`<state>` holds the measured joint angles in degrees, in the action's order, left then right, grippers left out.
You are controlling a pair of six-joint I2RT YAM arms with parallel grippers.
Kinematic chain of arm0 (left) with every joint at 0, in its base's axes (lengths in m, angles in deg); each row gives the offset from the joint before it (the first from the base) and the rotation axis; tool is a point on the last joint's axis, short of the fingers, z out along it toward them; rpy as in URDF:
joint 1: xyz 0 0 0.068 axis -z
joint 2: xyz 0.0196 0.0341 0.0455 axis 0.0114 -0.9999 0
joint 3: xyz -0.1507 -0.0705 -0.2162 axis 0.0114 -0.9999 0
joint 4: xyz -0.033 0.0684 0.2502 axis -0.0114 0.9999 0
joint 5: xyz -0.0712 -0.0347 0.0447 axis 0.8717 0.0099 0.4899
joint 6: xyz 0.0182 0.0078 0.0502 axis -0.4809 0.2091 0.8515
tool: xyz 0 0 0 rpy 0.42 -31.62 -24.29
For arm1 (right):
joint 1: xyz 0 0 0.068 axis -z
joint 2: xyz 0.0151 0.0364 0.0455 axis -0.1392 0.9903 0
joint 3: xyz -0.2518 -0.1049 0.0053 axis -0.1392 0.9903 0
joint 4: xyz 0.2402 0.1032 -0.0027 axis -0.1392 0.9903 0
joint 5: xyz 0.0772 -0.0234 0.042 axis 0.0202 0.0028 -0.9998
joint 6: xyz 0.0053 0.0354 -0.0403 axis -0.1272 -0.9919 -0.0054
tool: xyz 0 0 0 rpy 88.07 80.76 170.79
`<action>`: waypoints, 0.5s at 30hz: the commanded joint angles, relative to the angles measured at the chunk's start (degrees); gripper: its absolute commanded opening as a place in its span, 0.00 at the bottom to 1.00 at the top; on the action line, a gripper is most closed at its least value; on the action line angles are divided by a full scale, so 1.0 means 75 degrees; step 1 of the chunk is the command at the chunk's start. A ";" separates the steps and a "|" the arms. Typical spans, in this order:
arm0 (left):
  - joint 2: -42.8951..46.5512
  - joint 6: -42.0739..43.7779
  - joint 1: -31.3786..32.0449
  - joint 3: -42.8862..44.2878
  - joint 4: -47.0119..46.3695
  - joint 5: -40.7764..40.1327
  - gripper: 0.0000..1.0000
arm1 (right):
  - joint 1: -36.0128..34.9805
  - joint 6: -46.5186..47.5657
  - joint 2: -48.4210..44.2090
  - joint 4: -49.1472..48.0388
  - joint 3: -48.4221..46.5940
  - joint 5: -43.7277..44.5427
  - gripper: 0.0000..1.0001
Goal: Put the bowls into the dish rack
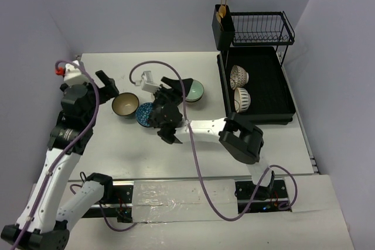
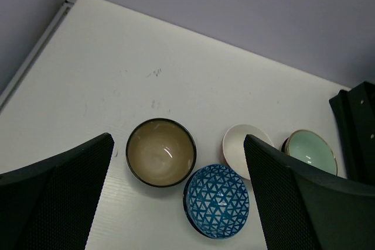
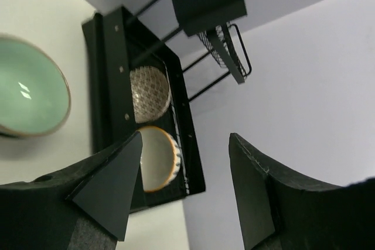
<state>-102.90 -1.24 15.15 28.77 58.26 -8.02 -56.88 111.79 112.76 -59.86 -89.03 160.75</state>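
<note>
Four bowls sit on the table left of the dish rack (image 1: pixel 258 109). They are a tan dark-rimmed bowl (image 1: pixel 125 104) (image 2: pixel 161 151), a blue patterned bowl (image 1: pixel 144 114) (image 2: pixel 218 200), a mint green bowl (image 1: pixel 194 90) (image 2: pixel 310 150) (image 3: pixel 26 95), and a white bowl (image 2: pixel 239 144) partly behind a finger. My left gripper (image 1: pixel 105 86) (image 2: pixel 177 144) hangs open above the tan bowl, holding nothing. My right gripper (image 1: pixel 174 92) (image 3: pixel 186 141) is open and empty over the bowls, beside the mint one. Two bowls stand on edge in the rack: a brown-white patterned bowl (image 1: pixel 238 76) (image 3: pixel 149 93) and a white orange-rimmed bowl (image 1: pixel 242 99) (image 3: pixel 157 157).
A black cutlery holder (image 1: pixel 222 27) with gold cutlery and a wire upper shelf (image 1: pixel 261 27) stand at the rack's far end. Purple cables loop over both arms. Walls close in on the left, back and right of the table.
</note>
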 commanded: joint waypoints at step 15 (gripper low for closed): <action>0.2334 -0.0088 0.0023 -0.0593 0.0316 -0.1264 0.99 | 0.1127 0.2495 0.2883 -0.3424 -0.7472 0.1802 0.71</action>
<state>-86.66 -1.67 15.15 25.16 61.49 -16.04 -50.63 123.84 134.40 -59.97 -143.87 160.64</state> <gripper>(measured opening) 0.991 0.703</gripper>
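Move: The top green bowl lies below my open right hand by about 24 cm, some 15 cm ahead and 4 cm to the right. The white bowl is about 13 cm ahead and 7 cm left of that hand; the blue bowl is only 4 cm ahead and 12 cm left, both about 25 cm down. From my left hand the green bowl is roughly 18 cm ahead, 25 cm right and 27 cm below. I lift my empty right hand about 10 cm and carry it some 6 cm forward, high over the bowls; it drifts left at first, then swings back right near the end. As it climbs I roll its left side up by nearly 20 degrees and tip the fingers upward, keeping them open. Meanwhile my open left hand backs off from the brown bowl, outward to the left and slightly up. ##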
